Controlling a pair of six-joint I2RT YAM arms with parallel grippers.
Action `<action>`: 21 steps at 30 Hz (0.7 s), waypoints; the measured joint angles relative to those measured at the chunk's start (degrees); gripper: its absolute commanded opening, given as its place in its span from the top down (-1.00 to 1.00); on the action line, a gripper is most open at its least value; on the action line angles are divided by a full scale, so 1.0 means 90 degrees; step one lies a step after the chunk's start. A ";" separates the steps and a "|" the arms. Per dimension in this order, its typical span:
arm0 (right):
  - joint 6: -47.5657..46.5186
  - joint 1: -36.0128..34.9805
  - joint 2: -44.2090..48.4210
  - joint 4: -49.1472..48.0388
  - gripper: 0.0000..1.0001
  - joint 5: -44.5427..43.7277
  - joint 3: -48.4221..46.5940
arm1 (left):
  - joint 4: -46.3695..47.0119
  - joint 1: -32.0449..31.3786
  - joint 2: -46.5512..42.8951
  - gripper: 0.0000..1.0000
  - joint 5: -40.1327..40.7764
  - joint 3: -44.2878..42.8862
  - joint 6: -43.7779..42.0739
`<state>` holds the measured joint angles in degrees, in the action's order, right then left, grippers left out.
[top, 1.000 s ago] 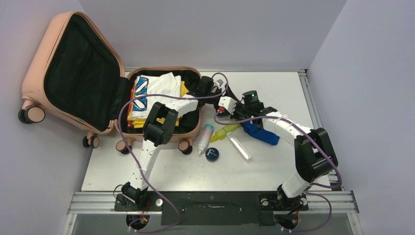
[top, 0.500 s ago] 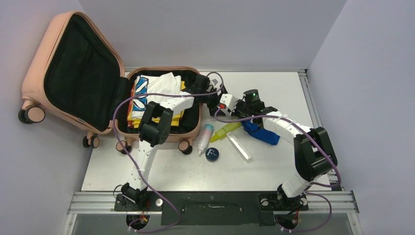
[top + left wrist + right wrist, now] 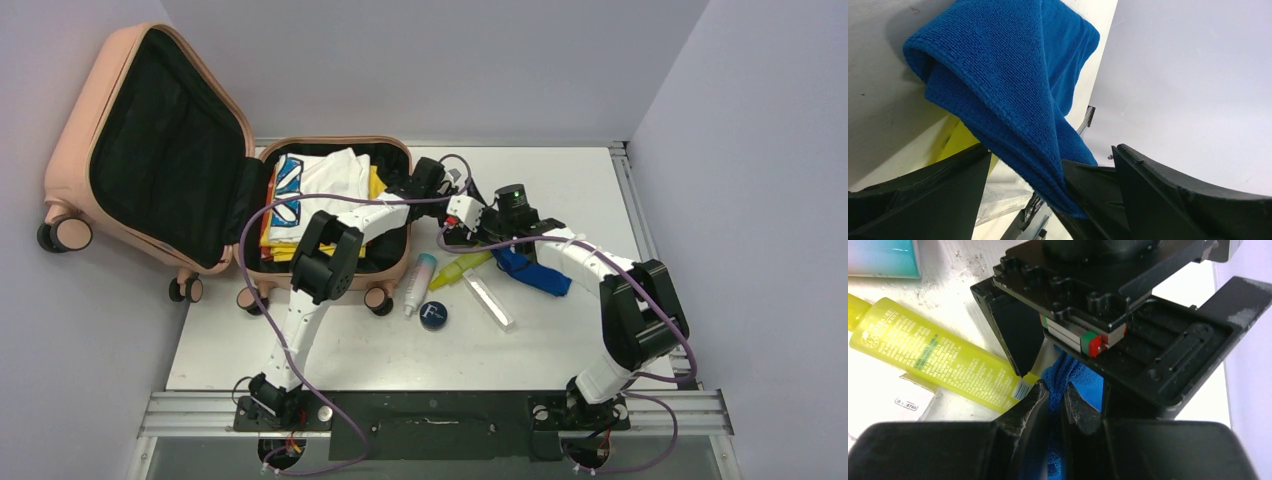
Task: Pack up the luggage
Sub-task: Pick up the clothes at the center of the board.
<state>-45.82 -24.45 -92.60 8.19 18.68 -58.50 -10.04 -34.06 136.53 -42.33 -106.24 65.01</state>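
Note:
The salmon-pink luggage (image 3: 80, 110) lies open, its lid leaning on the left wall and its base (image 3: 400, 150) holding folded clothes (image 3: 320, 185). My right gripper (image 3: 1055, 390) (image 3: 488, 240) is shut on a pinched fold of a blue cloth (image 3: 1075, 377) (image 3: 532, 272) just right of the case. My left gripper (image 3: 1053, 170) (image 3: 468, 226) stands open close against it, its fingers (image 3: 928, 195) straddling the raised blue cloth (image 3: 1003, 80) without touching it. The rest of the cloth lies on the table.
A yellow tube (image 3: 462, 268) (image 3: 933, 357), a teal-and-white bottle (image 3: 420, 283), a round dark tin (image 3: 433, 315) and a clear oblong case (image 3: 490, 298) lie on the white table (image 3: 560, 180) between the luggage and the cloth. Walls close in on the left, back and right.
The left arm swayed slightly to the left and came back to the cloth. The right gripper has kept its hold on the blue cloth in the same place.

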 measured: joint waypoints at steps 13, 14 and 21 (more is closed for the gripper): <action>-0.0117 -0.0209 0.0002 0.0092 0.74 0.0250 0.0000 | -0.0005 -0.0087 0.0474 -0.61 0.0005 -0.0653 -0.0182; -0.0143 -0.0211 0.0002 0.0121 0.48 0.0267 0.0000 | -0.0005 -0.0087 0.0486 -0.38 0.0005 -0.0656 -0.0185; -0.0442 -0.0255 0.0000 0.1343 -0.79 0.0658 -0.0352 | 0.0245 -0.0049 0.0537 1.00 0.0012 -0.0658 -0.0199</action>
<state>-49.80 -26.74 -92.60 20.27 24.60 -61.67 -7.84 -34.50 141.36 -42.22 -112.16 63.22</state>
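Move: The right fingers already pinch the blue clothes' raised end, right beside the left hand's open fingers. From the left hand, the clothes' middle lies about 9 cm right, 6 cm back and 8 cm lower; from the right hand, about 6 cm right, 6 cm back and 8 cm lower. From the left hand, the yellow-green tube lies some 8 cm back and 2 cm left, the white box 14 cm back and 4 cm right, both about 9 cm below. Left fingers ease about 2 cm right and forward, shut on the blue clothes; right fingers open, back off 4 cm. ##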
